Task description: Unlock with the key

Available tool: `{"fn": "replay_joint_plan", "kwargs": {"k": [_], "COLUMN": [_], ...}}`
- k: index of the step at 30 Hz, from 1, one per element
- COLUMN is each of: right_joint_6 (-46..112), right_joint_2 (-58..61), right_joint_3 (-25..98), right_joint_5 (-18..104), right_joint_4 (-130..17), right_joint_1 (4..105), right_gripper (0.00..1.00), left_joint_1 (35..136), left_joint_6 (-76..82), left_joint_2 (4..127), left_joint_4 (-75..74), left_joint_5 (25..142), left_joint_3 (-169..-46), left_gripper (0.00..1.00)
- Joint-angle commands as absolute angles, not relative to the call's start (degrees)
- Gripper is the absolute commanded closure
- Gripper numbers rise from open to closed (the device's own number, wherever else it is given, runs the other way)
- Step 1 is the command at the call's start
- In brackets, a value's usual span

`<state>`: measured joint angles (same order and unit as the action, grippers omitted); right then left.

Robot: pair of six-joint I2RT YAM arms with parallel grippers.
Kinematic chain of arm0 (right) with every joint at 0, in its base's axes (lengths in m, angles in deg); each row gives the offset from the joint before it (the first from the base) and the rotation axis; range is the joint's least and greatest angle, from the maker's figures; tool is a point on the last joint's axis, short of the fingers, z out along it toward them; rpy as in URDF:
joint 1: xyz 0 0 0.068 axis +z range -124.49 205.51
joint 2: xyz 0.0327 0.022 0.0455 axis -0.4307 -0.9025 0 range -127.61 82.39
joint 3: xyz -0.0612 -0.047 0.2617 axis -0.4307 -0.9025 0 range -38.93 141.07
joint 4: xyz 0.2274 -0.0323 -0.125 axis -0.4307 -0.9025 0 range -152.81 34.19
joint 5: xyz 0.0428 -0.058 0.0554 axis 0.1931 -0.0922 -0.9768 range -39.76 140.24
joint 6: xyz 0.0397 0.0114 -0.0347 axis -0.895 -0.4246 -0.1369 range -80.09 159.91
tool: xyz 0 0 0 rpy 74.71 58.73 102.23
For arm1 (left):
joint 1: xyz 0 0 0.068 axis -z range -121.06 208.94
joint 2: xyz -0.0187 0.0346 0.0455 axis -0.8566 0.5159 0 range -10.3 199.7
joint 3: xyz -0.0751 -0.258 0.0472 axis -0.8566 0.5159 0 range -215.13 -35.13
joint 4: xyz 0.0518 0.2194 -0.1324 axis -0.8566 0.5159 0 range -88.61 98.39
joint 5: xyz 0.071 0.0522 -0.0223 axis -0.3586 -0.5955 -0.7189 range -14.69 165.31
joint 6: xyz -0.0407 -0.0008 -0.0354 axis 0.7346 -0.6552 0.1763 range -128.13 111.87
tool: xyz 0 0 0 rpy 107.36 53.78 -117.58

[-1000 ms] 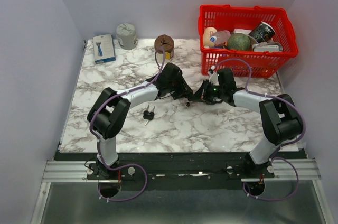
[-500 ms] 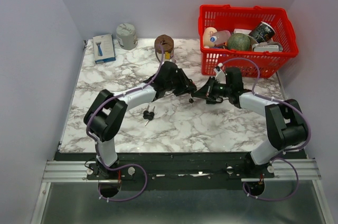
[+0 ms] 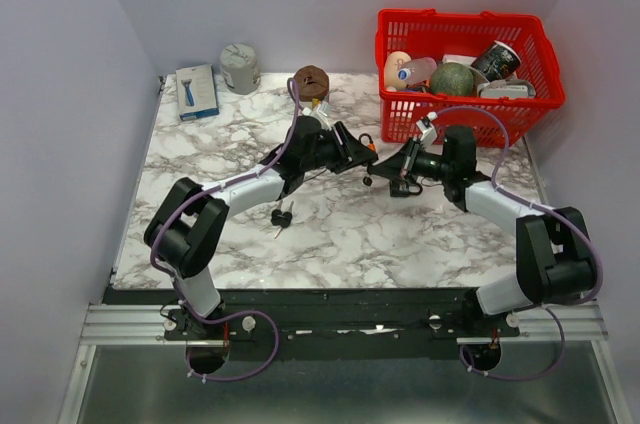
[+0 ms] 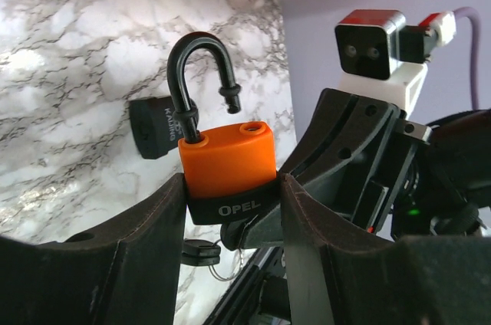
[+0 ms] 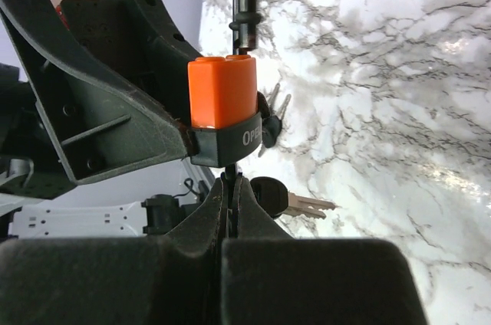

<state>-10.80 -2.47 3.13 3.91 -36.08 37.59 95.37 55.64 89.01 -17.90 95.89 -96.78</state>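
An orange padlock (image 4: 226,158) with a black base is clamped between my left gripper's (image 4: 230,201) fingers. Its black shackle (image 4: 192,72) stands open, one end free of the body. In the top view the padlock (image 3: 368,144) is held above the table's middle, between both grippers. My right gripper (image 5: 229,187) is shut on a key (image 5: 229,177) that sits in the padlock's (image 5: 222,103) underside. Spare keys (image 5: 288,201) hang beside it on a ring.
A second key bunch (image 3: 281,216) lies on the marble near the left arm. A dark padlock (image 4: 153,127) lies on the table to the front right of the orange one. A red basket (image 3: 460,16) with several items stands at the back right. A blue box (image 3: 197,92), a grey can (image 3: 240,67) and a brown object (image 3: 311,81) stand at the back.
Both grippers have lifted and moved toward the back right with the padlock and key between them. The orange body now shows in the top view.
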Motion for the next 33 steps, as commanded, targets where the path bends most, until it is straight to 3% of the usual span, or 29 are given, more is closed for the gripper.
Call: {"fn": "replay_joint_plan", "kwargs": {"k": [1, 11, 14, 18, 21, 24, 33], "right_joint_6": [-13.43, -6.34, -2.73, 1.32, 2.65, 2.47, 3.44], "right_joint_2": [-0.67, 1.43, 2.75, 7.49, 10.40, 13.65, 11.99], "right_joint_3": [3.17, 5.01, 4.58, 2.91, 1.77, 1.50, 7.21], "right_joint_5": [7.70, 8.49, 9.28, 10.77, 12.09, 12.79, 12.45], "right_joint_4": [-28.13, -35.15, -39.72, -45.86, -49.12, -50.71, -55.37], "right_joint_1": [34.83, 34.83, 34.74, 34.74, 34.83, 34.83, 36.32], "right_gripper": [0.99, 0.99, 0.90, 0.58, 0.42, 0.36, 0.34], "left_joint_1": [96.91, 96.82, 96.56, 95.94, 95.15, 94.54, 94.36], "left_joint_6": [54.80, 52.70, 52.52, 49.80, 48.65, 46.46, 35.65], "left_joint_2": [84.45, 84.01, 83.83, 84.27, 84.36, 83.05, 77.60], "left_joint_4": [-23.04, -16.74, -13.56, -10.48, -10.82, -11.52, -8.62], "left_joint_5": [107.47, 103.53, 99.05, 96.31, 98.24, 101.40, 102.90], "left_joint_3": [-94.29, -96.21, -97.00, -98.50, -97.98, -95.88, -93.41], "left_gripper": [1.00, 1.00, 1.00, 1.00, 1.00, 1.00, 1.00]}}
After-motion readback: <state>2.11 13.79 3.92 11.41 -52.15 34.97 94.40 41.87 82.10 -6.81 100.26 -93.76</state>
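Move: The right gripper is shut on the key in the orange padlock; the padlock's middle is about 3 cm ahead of that hand, 1 cm left and 2 cm above. The spare key hangs about 4 cm under this hand, 1 cm left. The black padlock lies on the table roughly 8 cm right, 2 cm ahead and 13 cm below. The left gripper holds the orange padlock, the inserted key some 3 cm back and 2 cm below it. Keep the left grip on the orange padlock and lift both hands together about 2 cm, then open the right fingers to two thirds to let go of the key. Draw the right hand off about 4 cm to the right and a little higher, rolling some 15 degrees, while the left carries the padlock back, left and down, away from it. ##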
